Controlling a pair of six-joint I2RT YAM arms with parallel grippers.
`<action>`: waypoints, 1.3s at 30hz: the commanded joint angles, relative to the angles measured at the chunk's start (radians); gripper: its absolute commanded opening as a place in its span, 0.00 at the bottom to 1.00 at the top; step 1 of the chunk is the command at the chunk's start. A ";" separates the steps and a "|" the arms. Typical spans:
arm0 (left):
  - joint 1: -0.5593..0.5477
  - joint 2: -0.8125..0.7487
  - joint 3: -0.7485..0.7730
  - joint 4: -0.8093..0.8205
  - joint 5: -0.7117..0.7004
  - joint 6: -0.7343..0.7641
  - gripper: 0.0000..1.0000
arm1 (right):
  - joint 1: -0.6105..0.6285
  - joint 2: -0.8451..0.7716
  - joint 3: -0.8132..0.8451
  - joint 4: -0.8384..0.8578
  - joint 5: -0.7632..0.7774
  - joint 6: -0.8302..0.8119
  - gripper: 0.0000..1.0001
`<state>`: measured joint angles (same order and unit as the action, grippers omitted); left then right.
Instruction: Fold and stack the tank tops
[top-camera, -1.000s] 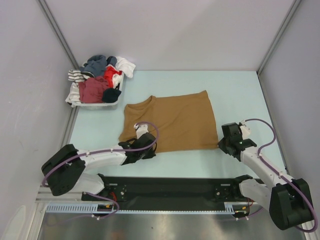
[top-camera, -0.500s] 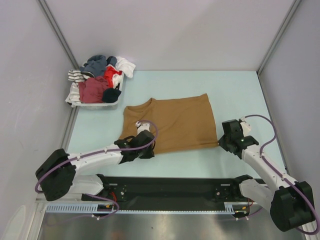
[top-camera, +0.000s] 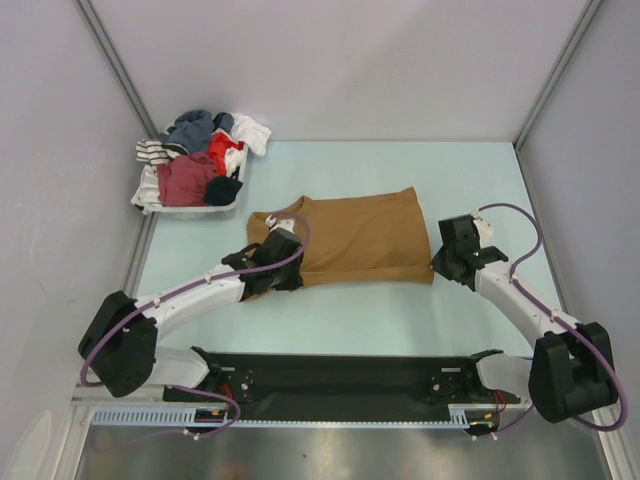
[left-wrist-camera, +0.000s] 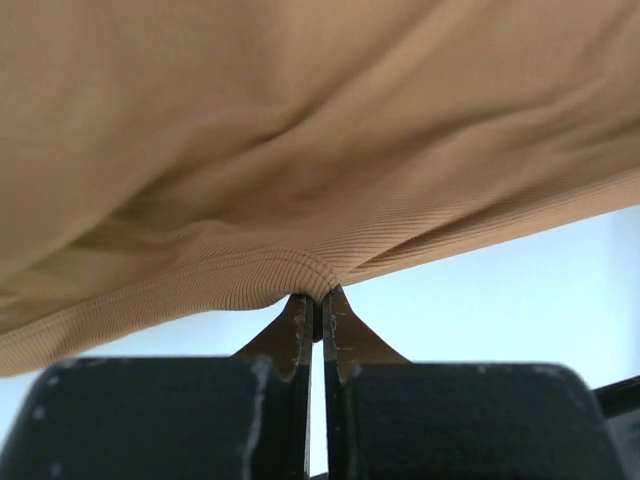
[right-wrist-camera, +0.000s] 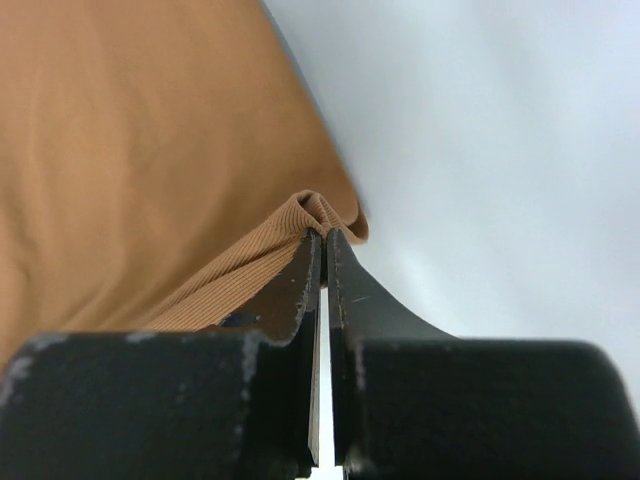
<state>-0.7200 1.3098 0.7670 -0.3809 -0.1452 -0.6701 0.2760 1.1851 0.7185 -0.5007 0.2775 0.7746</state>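
Observation:
The tan-brown tank top lies in the middle of the table, its near part lifted and carried toward the far edge. My left gripper is shut on its near-left hem, seen pinched in the left wrist view. My right gripper is shut on the near-right corner, seen pinched in the right wrist view. The ribbed tan cloth fills the left of that view. A dark maroon red top lies among the clothes in the basket at the far left.
A white basket of mixed clothes stands at the far left, with a blue-grey item, a red one and a striped one. Grey walls close in both sides. The pale blue table shows in front of the top.
Both grippers have moved away from the near edge toward the far side, carrying the top's near hem with them. The visible tan cloth is now shorter front to back.

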 joint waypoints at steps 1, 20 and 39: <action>0.028 0.058 0.089 -0.029 0.010 0.075 0.02 | -0.026 0.051 0.082 0.044 0.034 -0.057 0.01; 0.125 0.243 0.202 0.020 0.059 0.093 0.02 | -0.080 0.309 0.236 0.106 0.019 -0.093 0.01; 0.172 0.299 0.275 0.057 0.018 0.124 0.52 | -0.110 0.443 0.343 0.156 -0.031 -0.110 0.31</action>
<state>-0.5594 1.6356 0.9962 -0.3405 -0.0883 -0.5640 0.1837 1.6279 1.0218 -0.3775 0.2413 0.6777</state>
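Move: Some 8 cm ahead of the left hand and 10 cm ahead of the right, about 5 cm lower, runs the landing line across the spread brown tank top where the pinched near edge is to be laid. The top's far right corner lies roughly 26 cm ahead and 6 cm left of the right hand. The laundry basket stands about 38 cm ahead and 27 cm left of the left hand. Folding the near edge over, both hands carry the pinched cloth forward over the tank top, the right about 10 cm and the left about 8, sinking some 2 cm as they go. Wrists barely tilt. Only near the end do the fingers part, the left to nearly half open and the right less, letting the edge loose between them while both still ease forward. ##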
